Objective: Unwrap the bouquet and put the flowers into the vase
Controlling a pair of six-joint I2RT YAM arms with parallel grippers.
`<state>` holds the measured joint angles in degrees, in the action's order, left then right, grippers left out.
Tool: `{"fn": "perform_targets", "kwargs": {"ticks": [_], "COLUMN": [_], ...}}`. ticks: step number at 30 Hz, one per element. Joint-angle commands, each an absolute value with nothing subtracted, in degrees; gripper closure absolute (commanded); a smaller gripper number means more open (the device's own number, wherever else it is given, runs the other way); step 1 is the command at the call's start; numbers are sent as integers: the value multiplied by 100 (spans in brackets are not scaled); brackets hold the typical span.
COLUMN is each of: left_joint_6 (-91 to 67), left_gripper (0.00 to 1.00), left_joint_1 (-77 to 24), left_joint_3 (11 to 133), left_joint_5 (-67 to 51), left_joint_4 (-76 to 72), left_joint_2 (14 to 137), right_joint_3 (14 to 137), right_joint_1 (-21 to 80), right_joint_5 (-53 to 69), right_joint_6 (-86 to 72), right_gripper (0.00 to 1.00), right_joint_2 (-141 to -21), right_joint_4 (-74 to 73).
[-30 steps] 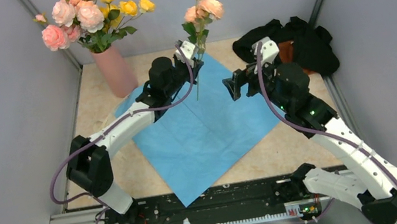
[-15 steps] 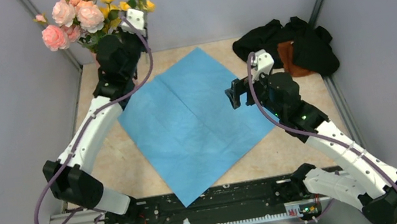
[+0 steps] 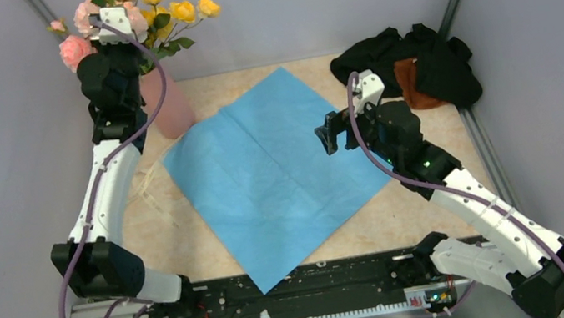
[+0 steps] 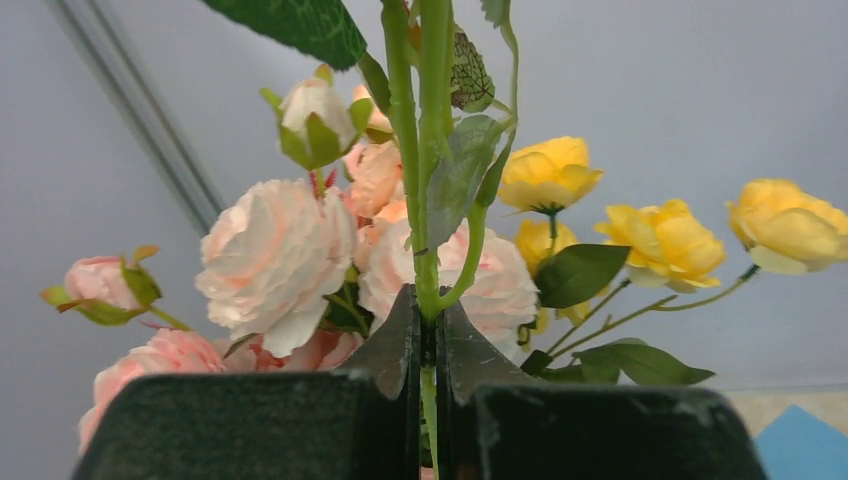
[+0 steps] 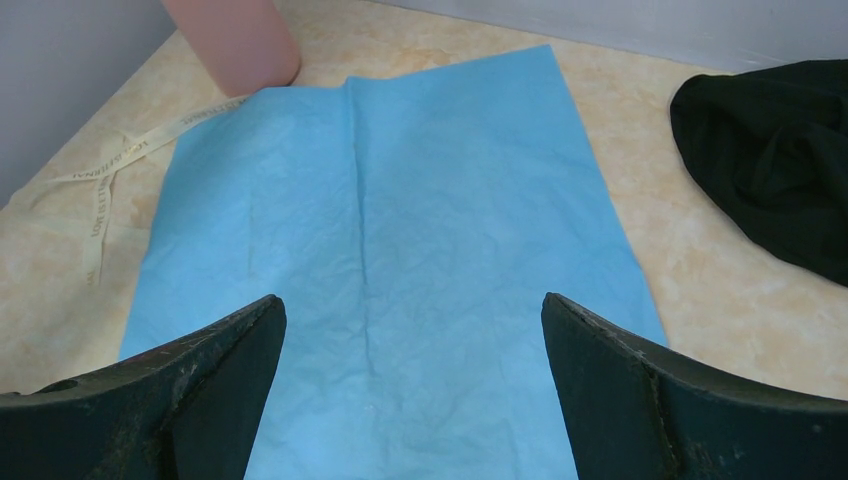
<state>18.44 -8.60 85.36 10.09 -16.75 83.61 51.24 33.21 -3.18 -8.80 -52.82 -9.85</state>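
Note:
The bouquet is undone: its blue wrapping paper (image 3: pixel 272 169) lies spread flat on the table. The salmon-pink vase (image 3: pixel 173 103) stands at the back left, partly behind my left arm, and holds pink and yellow flowers (image 3: pixel 180 9). My left gripper (image 3: pixel 106 10) is raised in among those blooms. It is shut on a thin green flower stem (image 4: pixel 430 150), which rises upright between the jaws in front of pink roses (image 4: pixel 275 255). My right gripper (image 3: pixel 327 131) hovers open over the paper's right side, with only paper (image 5: pixel 400 200) between its fingers.
A black and brown cloth heap (image 3: pixel 416 63) lies at the back right. The cream ribbon (image 5: pixel 110 170) lies loose on the table left of the paper, near the vase (image 5: pixel 235 40). Grey walls close in the left, back and right.
My left arm has swung left and up, carrying the stem from above the paper's far corner to the flowers in the vase. The right arm has barely shifted.

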Motion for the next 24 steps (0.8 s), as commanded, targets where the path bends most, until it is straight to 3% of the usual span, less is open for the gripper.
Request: {"fn": "perform_targets", "kwargs": {"ticks": [1,24], "left_joint_6": [1614,1023], "left_gripper": [100,100], "left_joint_1": [-584,-50], "left_joint_3": [8704,9574], "left_joint_5": [972,326], "left_joint_4": [-2065,-1587], "left_joint_2": [8483,9010], "right_joint_3": [5184,5089], "right_joint_1": [3314,3317], "right_joint_5": [-261,-254], "right_joint_6": [-916,-976], "right_gripper": [2,2], "right_joint_2": [-5277,-5390], "right_joint_4": [-785,-694]}}
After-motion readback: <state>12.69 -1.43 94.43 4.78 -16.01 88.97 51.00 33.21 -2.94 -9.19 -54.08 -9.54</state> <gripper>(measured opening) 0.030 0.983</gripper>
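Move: The left gripper still pinches the last flower's stem, bloom end up. The vase it is meant for has its middle about 4 cm ahead, 1 cm left and 33 cm below. The pink roses in the vase sit some 7 cm ahead, 2 cm left and 7 cm lower; the yellow roses about 5 cm ahead, 12 cm right and 5 cm lower. From the empty right gripper the vase lies roughly 23 cm ahead, 39 cm left and 14 cm below. Keep the left fingers shut on the stem and carry the flower about 4 cm left, easing some 2 cm forward, beside the pink roses and high over the vase. As the sideways travel dies out, lift the left gripper about 3 cm, holding the flower upright with hardly any wrist turn. ##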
